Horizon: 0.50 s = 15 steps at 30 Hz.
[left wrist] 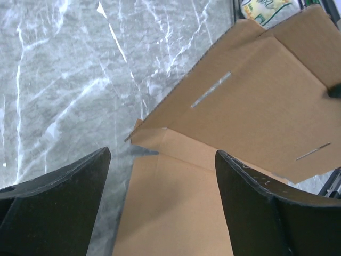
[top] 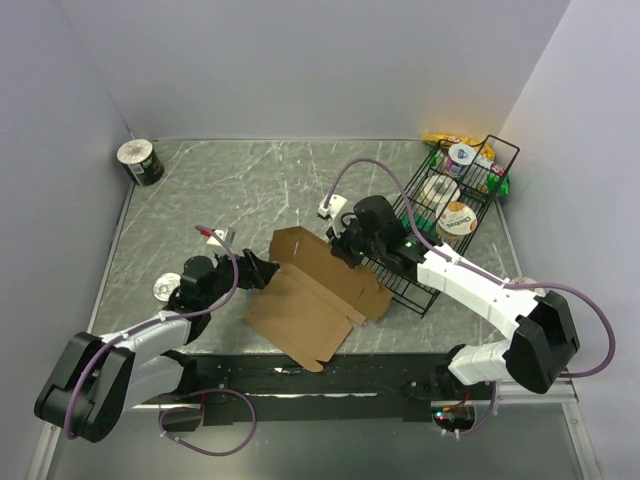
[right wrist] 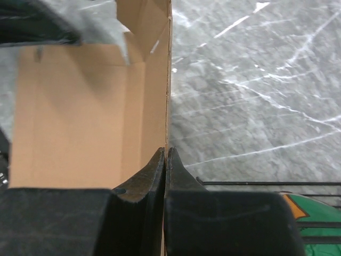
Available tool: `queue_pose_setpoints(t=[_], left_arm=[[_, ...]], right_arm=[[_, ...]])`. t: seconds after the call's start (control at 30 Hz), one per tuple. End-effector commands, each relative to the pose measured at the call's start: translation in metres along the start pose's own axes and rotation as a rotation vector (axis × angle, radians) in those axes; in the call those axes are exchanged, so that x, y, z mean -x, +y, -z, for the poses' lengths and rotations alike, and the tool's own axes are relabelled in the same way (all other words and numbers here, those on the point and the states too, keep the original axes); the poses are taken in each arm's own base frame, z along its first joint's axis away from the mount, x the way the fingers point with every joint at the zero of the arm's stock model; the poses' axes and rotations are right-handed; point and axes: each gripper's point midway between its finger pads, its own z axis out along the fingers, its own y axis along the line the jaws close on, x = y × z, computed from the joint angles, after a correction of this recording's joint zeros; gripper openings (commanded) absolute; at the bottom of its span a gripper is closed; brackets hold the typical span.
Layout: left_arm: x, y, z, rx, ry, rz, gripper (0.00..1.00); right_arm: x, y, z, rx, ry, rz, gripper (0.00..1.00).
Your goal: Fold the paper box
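Note:
The paper box (top: pixel 310 300) is a brown cardboard sheet lying mid-table, its far panel (top: pixel 320 255) tilted up along a crease. My right gripper (top: pixel 338 250) is shut on that raised panel's thin edge; in the right wrist view the fingertips (right wrist: pixel 167 152) pinch the cardboard (right wrist: pixel 80 106) edge-on. My left gripper (top: pixel 262 272) is open at the sheet's left side. In the left wrist view its gap (left wrist: pixel 162 152) spans the left edge of the flat panel (left wrist: pixel 176 213), one finger over the table, the other over cardboard. The raised panel (left wrist: pixel 256 101) shows two slots.
A black wire basket (top: pixel 415 290) stands just right of the box, holding round tubs and packets; its wire (right wrist: pixel 266 184) and a green packet (right wrist: pixel 314 213) lie beside my right fingers. A dark tub (top: pixel 140 162) sits at the back left, a small disc (top: pixel 163 289) by the left arm.

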Motion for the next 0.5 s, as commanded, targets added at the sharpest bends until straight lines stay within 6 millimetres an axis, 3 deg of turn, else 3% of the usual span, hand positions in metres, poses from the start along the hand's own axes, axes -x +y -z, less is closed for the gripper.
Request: queue_pose_setpoints(t=[0.0,0.23,0.47], left_arm=[[0.023,-0.014,-0.005,-0.090,-0.071,-0.024,0.85],[0.022,-0.017,-0.012,-0.159,-0.058,-0.028,0.78],[0.024,-0.001,-0.032,-0.102,-0.056,0.013,0.56]], right_arm=[[0.024,0.012,0.024,0.060,-0.080,0.019,0.00],[0.019,0.013,0.023,0.063,-0.066,0.009,0.00],[0.008,0.008,0.016,0.035,-0.033,0.001,0.00]])
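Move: The left hand is open just short of the raised panel's left end corner, which lies about 4 cm ahead, 1 cm to its right and some 3 cm lower. From that hand, the lying panel's middle is about 7 cm right and 11 cm back, 6 cm lower, and the wire rack about 36 cm right, 7 cm ahead. The right hand already grips the raised panel's upper edge; that end corner lies some 12 cm to its left, 1 cm back and 6 cm below. The left hand eases down and forward, about 2 cm in all and slightly to its right, the sinking coming late, towards the left end corner of the raised cardboard panel while its fingers close from wide open to a little over half, not yet shut on anything. The right hand keeps its shut grip on the panel's upper edge, drawing it up and back about 2 cm with hardly any turn of the wrist, then holds still to steady the panel for the left. ##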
